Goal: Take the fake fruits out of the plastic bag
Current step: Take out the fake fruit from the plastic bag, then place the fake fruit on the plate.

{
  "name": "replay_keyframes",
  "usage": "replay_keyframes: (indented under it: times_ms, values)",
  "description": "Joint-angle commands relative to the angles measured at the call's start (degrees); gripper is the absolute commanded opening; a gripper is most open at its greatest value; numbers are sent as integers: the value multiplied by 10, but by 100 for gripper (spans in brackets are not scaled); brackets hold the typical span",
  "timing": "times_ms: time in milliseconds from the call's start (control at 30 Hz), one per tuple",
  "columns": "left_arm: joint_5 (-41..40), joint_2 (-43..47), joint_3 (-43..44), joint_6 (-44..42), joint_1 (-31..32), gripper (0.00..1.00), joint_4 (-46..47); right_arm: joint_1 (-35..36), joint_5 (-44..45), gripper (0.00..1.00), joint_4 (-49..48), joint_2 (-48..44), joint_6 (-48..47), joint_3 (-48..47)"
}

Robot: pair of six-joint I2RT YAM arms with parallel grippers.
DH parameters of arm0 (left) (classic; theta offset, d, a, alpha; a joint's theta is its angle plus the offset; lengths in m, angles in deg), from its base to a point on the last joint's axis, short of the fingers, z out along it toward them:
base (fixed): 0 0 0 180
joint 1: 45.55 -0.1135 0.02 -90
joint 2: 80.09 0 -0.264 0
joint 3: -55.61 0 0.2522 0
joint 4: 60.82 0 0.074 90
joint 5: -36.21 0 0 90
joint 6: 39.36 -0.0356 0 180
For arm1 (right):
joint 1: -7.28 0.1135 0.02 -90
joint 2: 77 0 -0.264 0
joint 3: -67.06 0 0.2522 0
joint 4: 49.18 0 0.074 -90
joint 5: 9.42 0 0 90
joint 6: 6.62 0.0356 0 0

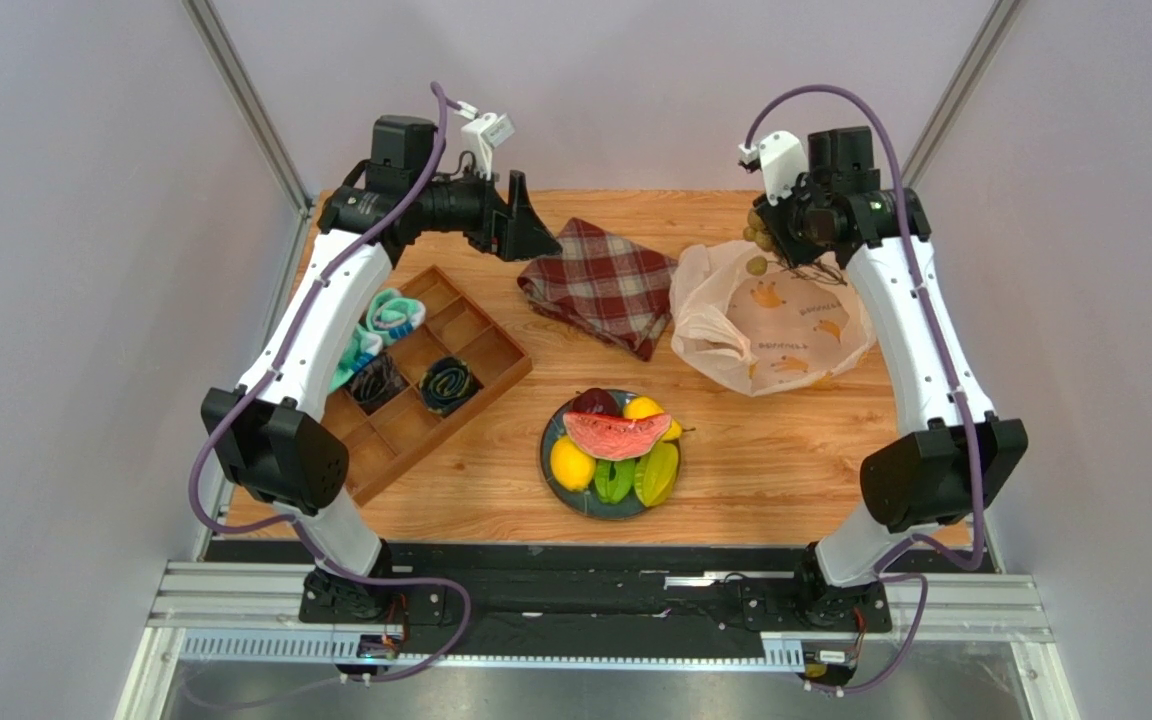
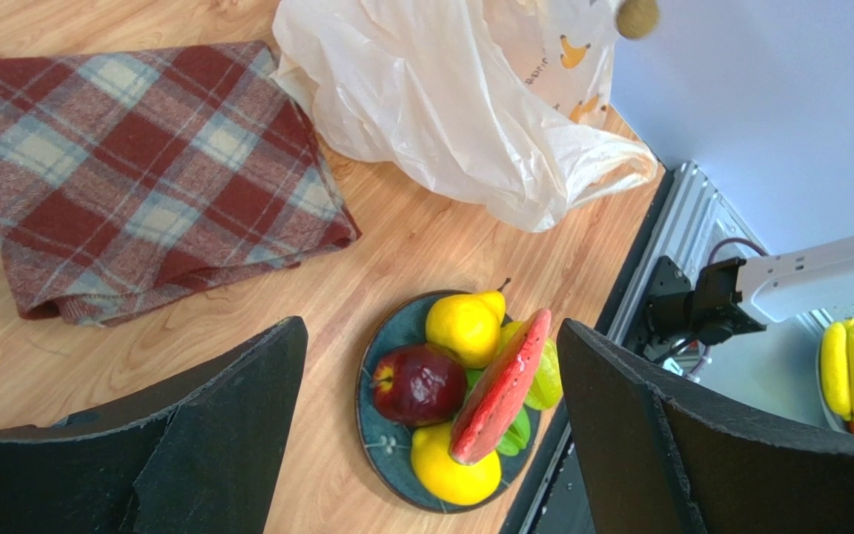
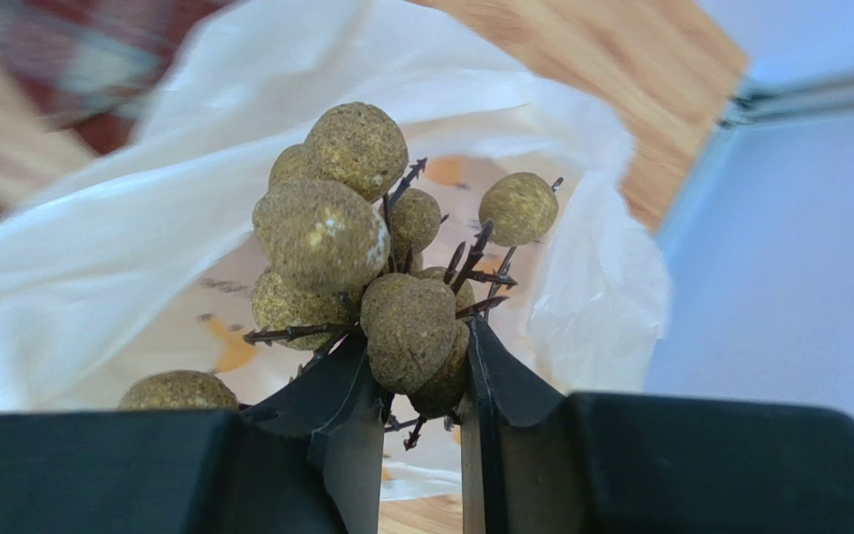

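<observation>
My right gripper (image 3: 426,378) is shut on the stem end of a tan-green grape bunch (image 3: 398,289). It holds the bunch in the air just above the crinkly beige plastic bag (image 1: 763,323), which lies at the back right of the table. The other fake fruits lie on a dark blue plate (image 1: 552,450) at the front centre: a watermelon slice (image 1: 617,435), a lemon (image 1: 572,464), a dark red fruit (image 1: 594,402) and green pieces (image 1: 615,480). My left gripper (image 1: 530,233) hangs open and empty high over the back left.
A folded red plaid cloth (image 1: 600,281) lies left of the bag. A wooden compartment tray (image 1: 417,375) with coiled black and teal items sits at the left edge. The arm bases stand along the near edge.
</observation>
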Motion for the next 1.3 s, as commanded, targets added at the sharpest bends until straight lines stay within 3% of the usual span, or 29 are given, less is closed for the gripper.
replay_keyframes:
  times_ms: [0, 67, 233, 300, 467, 733, 1167, 1267]
  values:
    - [14, 13, 17, 3, -3, 92, 18, 14, -193, 14, 124, -47, 26, -24]
    - [16, 21, 8, 5, -3, 92, 18, 49, -169, 14, 128, -98, -6, -8]
    - [20, 38, -26, 10, -3, 92, 32, 212, -105, 16, 72, -206, -52, 79]
    - [20, 45, -35, 10, -3, 92, 33, 283, -104, 16, 73, -207, -63, 112]
    - [16, 67, -48, 0, -3, 92, 26, 378, -105, 14, -6, -195, -140, 196]
    - [-14, 113, -87, -42, -4, 93, 8, 439, -125, 14, -139, -179, -331, 309]
    - [-34, 165, -152, -65, -13, 94, 2, 449, -148, 21, -125, -133, -369, 332]
    - [-33, 164, -152, -63, -14, 95, 3, 450, -134, 27, -122, -133, -372, 343]
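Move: The bunch of round brown fake fruits is already in the right fingers. The plate of fruit it is taken to lies some 20 cm back and 27 cm left, about 23 cm lower. The plastic bag is about 10 cm ahead and 23 cm below; the plaid cloth is some 15 cm ahead, 27 cm left, 24 cm below. From the left hand the plate is about 14 cm back, 10 cm right, 30 cm down. The brown bunch, still pinched, is swung by the right hand from above the bag about 25 cm left and 20 cm back to over the plate, rising slightly, then sinking to end 10 cm lower; the wrist turns some 80 degrees counter-clockwise. The left hand, open and empty, draws back about 5 cm and a little left. ##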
